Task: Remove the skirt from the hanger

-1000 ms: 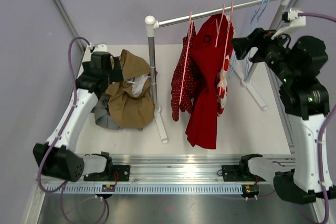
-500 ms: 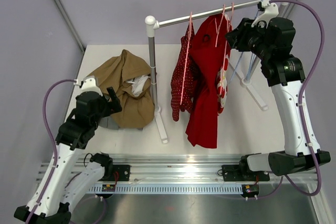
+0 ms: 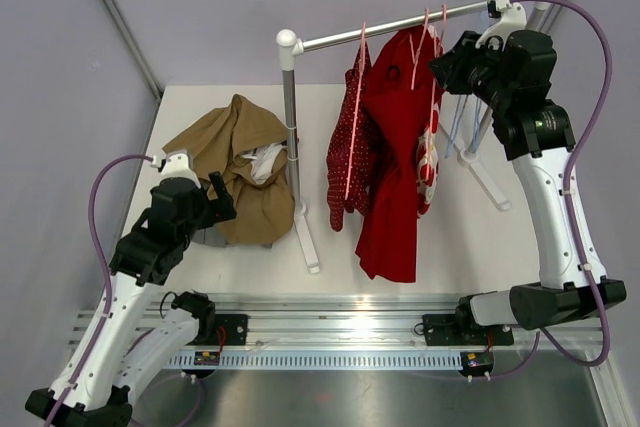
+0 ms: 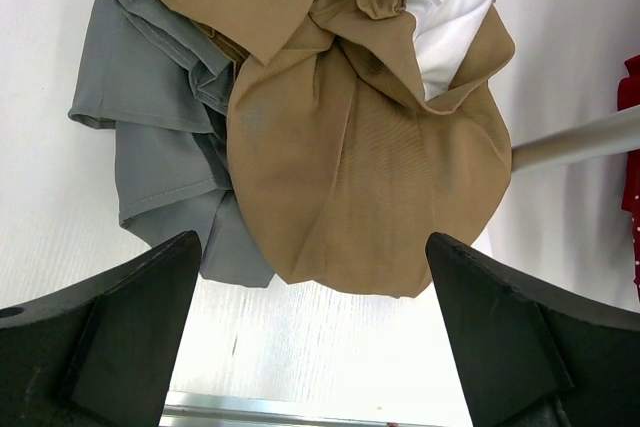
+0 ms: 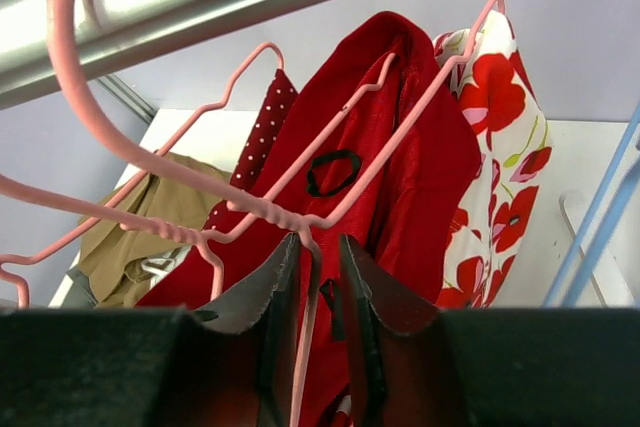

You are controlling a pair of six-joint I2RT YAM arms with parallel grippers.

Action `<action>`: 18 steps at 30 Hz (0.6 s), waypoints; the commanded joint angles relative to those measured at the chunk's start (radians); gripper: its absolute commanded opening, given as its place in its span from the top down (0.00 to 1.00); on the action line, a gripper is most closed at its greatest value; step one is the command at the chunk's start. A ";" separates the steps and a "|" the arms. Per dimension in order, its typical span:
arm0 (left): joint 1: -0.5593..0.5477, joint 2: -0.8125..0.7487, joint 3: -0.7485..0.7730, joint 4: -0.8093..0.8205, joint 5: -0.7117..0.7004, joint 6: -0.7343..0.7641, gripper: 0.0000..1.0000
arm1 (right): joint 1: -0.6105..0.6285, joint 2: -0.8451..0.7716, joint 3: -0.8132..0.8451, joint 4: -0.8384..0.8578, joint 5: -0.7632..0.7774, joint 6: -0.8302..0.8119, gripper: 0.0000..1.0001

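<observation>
Three garments hang from the rail (image 3: 420, 22) on pink hangers: a red polka-dot one (image 3: 345, 162), a long plain red one (image 3: 392, 177) and a white one with red flowers (image 3: 427, 162). Which of them is the skirt I cannot tell. My right gripper (image 3: 447, 65) (image 5: 320, 242) is up under the rail, its jaws narrowed around a pink hanger wire (image 5: 303, 347). The wire lies against the left finger and a slim gap shows on the other side. My left gripper (image 3: 215, 192) (image 4: 310, 239) stands wide open over the table, holding nothing.
A heap of tan cloth (image 3: 240, 172) (image 4: 370, 167) with grey cloth (image 4: 160, 147) and a white piece lies left of the rack's near post (image 3: 292, 137). Blue hangers (image 3: 465, 117) hang by the far post at the right. The rack's feet spread over the table.
My right gripper lowered to the rail and its jaws drew in around the pink hanger wire. The left arm pulled back from the cloth heap toward the near edge, still open.
</observation>
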 commanded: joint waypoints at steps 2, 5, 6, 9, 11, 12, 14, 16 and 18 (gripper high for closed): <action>-0.005 -0.015 -0.004 0.055 0.032 -0.003 0.01 | 0.010 0.011 0.029 0.033 0.006 0.008 0.71; -0.006 -0.013 -0.003 0.055 0.032 -0.003 0.01 | 0.012 0.019 0.032 0.030 -0.003 0.013 0.86; -0.007 -0.013 -0.003 0.055 0.032 -0.003 0.01 | 0.012 0.019 0.032 0.028 0.000 0.016 0.90; -0.013 -0.018 -0.003 0.058 0.035 0.001 0.01 | 0.012 0.009 0.030 0.020 0.016 0.007 1.00; -0.015 -0.025 0.002 0.066 0.054 0.017 0.01 | 0.013 -0.007 0.035 0.020 0.025 0.001 1.00; -0.015 -0.027 0.008 0.073 0.060 0.025 0.01 | 0.010 -0.012 0.042 0.014 0.040 -0.010 1.00; -0.027 -0.028 0.055 0.075 0.048 0.045 0.01 | 0.012 -0.023 0.081 -0.013 0.063 -0.025 1.00; -0.061 -0.015 0.121 0.066 0.035 0.053 0.01 | 0.012 -0.033 0.122 -0.029 0.103 -0.058 1.00; -0.093 0.033 0.257 0.064 0.046 0.057 0.01 | 0.012 -0.044 0.142 -0.040 0.169 -0.085 1.00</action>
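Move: Right gripper: the neck of the nearest pink hanger is between your part-open fingertips, about 1 cm ahead, with the rail roughly 9 cm above it. The flowered skirt hangs from it, its middle some 20 cm below; the red garment's hanger neck is about 4 cm left and level, and the blue hangers' about 8 cm right and 2 cm ahead. From the left gripper that pink neck lies around 36 cm right, 16 cm ahead and 24 cm above. Close the right gripper fully on the twisted neck of the pink hanger, easing only half a centimetre in and down as the pads pinch it. Keep the grip and start drawing the hanger right, about 1.5 cm, away from the red garment's hanger, rising slightly. Late on, lift the wide-open left gripper about 3 cm, drifting a little right. ##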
